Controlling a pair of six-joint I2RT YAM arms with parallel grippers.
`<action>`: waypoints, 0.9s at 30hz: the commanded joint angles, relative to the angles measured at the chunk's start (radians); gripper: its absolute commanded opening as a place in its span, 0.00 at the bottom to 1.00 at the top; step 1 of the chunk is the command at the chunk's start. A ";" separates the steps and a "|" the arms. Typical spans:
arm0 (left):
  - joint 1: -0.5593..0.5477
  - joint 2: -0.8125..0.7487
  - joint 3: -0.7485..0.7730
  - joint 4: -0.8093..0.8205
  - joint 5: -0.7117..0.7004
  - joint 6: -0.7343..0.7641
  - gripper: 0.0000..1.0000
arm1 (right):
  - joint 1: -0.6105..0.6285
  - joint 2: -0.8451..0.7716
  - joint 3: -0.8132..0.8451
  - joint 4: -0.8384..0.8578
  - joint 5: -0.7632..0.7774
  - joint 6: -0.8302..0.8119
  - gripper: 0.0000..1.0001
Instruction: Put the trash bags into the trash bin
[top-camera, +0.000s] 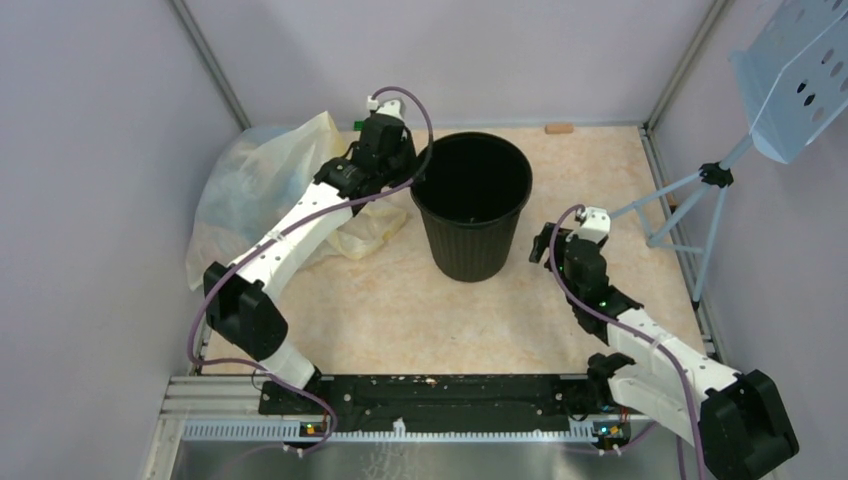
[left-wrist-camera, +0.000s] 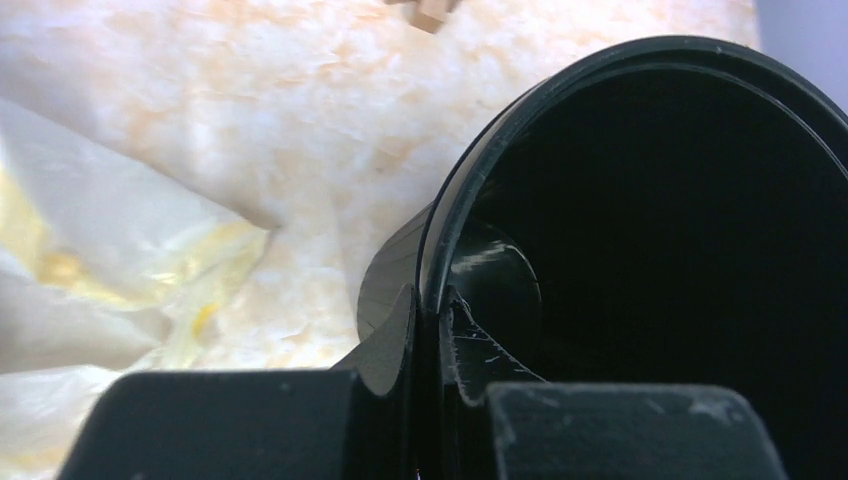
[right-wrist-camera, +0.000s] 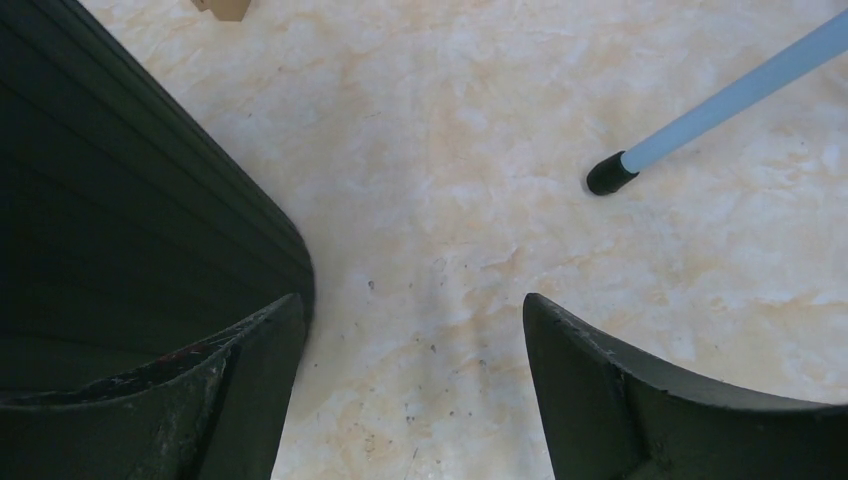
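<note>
The trash bin (top-camera: 470, 250) is a round black ribbed wastebasket standing upright mid-table. My left gripper (top-camera: 405, 165) is at its left rim. In the left wrist view that gripper (left-wrist-camera: 432, 310) is shut on the bin's rim (left-wrist-camera: 560, 90), one finger outside the wall and one inside. A bluish translucent film (top-camera: 235, 190), which may be the trash bags, lies at the left inside a larger pale bag. My right gripper (top-camera: 548, 245) hangs low beside the bin's right wall. It is open (right-wrist-camera: 415, 320) over bare table, with the bin (right-wrist-camera: 120, 220) just left of its left finger.
The large yellowish-white plastic bag (top-camera: 290, 150) is heaped against the left wall and spreads under my left arm (left-wrist-camera: 120, 250). A light-blue perforated panel on a stand (top-camera: 790, 80) is at the right, with one foot (right-wrist-camera: 610, 175) near my right gripper. A small wooden block (top-camera: 559, 128) lies by the back wall.
</note>
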 joint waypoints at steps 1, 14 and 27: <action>-0.023 -0.048 -0.061 0.223 0.144 -0.126 0.00 | 0.002 -0.028 -0.019 0.001 0.061 0.022 0.79; -0.053 0.079 0.044 0.294 0.157 -0.151 0.55 | 0.002 -0.060 -0.030 -0.021 0.111 0.039 0.80; -0.054 -0.317 -0.156 0.125 -0.198 0.097 0.97 | 0.002 -0.109 -0.063 0.027 -0.041 0.006 0.80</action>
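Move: The left hand already pinches the left rim of the trash bin, whose middle lies about 12 cm to its right, 2 cm back and 13 cm below. The trash bag's yellow mouth spreads some 11 cm left, 3 cm ahead and 24 cm down; the wooden blocks sit roughly 22 cm ahead, 8 cm right and 25 cm down. From the right hand, the bin is about 16 cm left and 3 cm ahead, its middle some 2 cm higher. Still pinching the rim, the left hand drags the bin about 7 cm right, opens, then rises leftward, clear. ##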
